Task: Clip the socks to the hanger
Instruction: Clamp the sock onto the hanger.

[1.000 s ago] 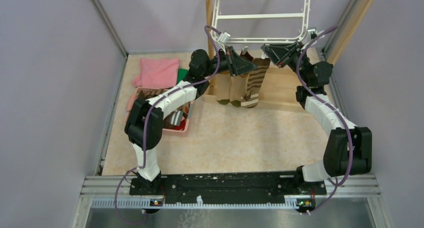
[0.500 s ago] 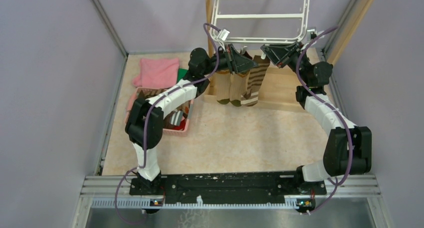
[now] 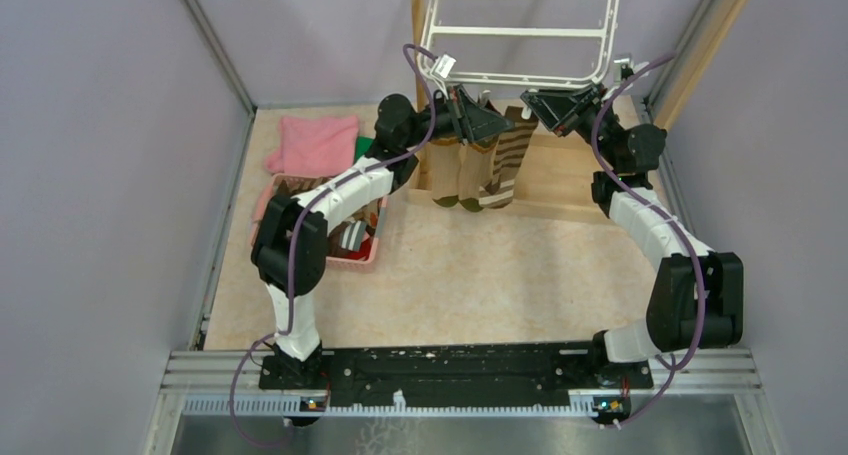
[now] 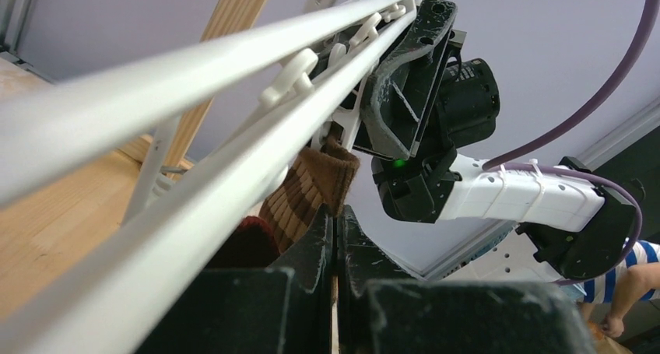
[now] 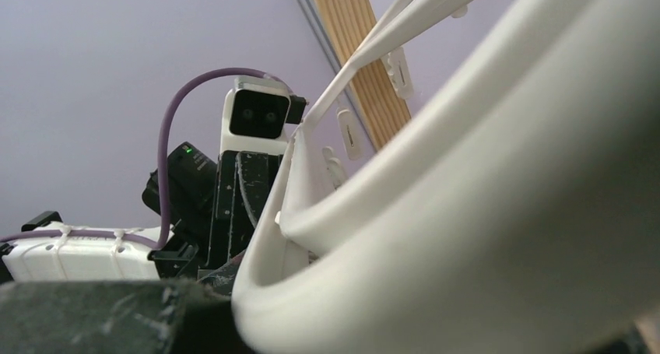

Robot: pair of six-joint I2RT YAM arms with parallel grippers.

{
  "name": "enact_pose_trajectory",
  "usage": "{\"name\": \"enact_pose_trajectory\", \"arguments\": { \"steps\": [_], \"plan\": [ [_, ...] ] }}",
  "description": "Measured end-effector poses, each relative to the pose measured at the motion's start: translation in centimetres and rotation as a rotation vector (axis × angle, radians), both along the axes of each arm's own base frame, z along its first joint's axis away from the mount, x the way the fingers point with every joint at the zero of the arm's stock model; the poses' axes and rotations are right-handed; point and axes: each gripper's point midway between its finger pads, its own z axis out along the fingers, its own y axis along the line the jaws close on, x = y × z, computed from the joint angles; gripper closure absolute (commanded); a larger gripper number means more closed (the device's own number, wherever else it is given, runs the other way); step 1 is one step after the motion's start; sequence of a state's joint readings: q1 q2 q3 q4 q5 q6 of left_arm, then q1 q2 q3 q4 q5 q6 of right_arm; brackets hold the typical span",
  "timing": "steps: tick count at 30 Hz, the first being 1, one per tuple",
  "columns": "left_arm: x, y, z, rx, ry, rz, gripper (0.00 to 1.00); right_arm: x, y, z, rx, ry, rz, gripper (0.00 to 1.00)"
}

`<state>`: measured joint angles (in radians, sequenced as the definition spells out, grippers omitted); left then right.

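The white hanger [image 3: 520, 75] hangs at the back, and its bars [image 4: 233, 66] cross the left wrist view. Three socks hang below its near edge: two tan ones [image 3: 460, 170] and a brown-and-cream sock [image 3: 512, 155]. My left gripper [image 3: 505, 125] is shut on the cuff of the brown-and-cream sock [image 4: 311, 184], with its fingertips [image 4: 336, 212] just under the hanger's rail. My right gripper [image 3: 530, 99] is shut on a white clip just under the hanger's near rim [image 5: 436, 214], which fills its view above one dark finger [image 5: 86, 315]. A dark red sock [image 4: 245, 241] shows beside the left finger.
A pink basket [image 3: 368, 255] holding more socks stands at the left, with a pink cloth [image 3: 315, 143] and a green cloth [image 3: 365, 151] behind it. Wooden posts [image 3: 418, 35] and a wooden base [image 3: 575, 180] frame the hanger. Purple walls close in on both sides.
My left gripper has risen slightly toward the hanger's rail with the sock cuff in it. The right arm has stayed put.
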<state>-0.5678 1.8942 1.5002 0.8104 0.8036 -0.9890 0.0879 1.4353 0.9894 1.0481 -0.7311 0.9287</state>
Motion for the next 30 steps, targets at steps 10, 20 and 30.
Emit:
{"name": "enact_pose_trajectory", "arguments": {
  "steps": [10, 20, 30],
  "plan": [
    [0.4, 0.0, -0.2, -0.001, 0.009, 0.002, 1.00, -0.3, 0.1, 0.2, 0.001, -0.009, 0.011, 0.52],
    [0.5, -0.1, -0.3, 0.001, 0.014, 0.008, 0.88, -0.2, 0.1, 0.1, -0.004, -0.005, 0.005, 0.23],
    [0.8, 0.4, -2.0, 0.046, 0.017, 0.062, 0.66, -1.6, -1.2, -0.3, -0.077, -0.013, -0.125, 0.12]
  ]
}}
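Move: My left hand pinches the brown striped sock's cuff. The clip for it is some 3 cm to my left hand's right, 2 cm ahead and 3 cm up. The nearest sock already hanging has its cuff about 5 cm to my left hand's left and 3 cm ahead, a little higher. My right fingers are on the clip, right at my hand point; from that hand, the striped cuff lies about 3 cm left, 2 cm back and 3 cm lower. I keep my left hand nearly still, pinching the striped cuff under the clip, while my right fingers spread wide and let go of the clip's levers. Then my left fingers open about a third to release the cuff, and that hand sinks some 2 cm just as my right draws about 2 cm back and to the right, clear of the clip. ##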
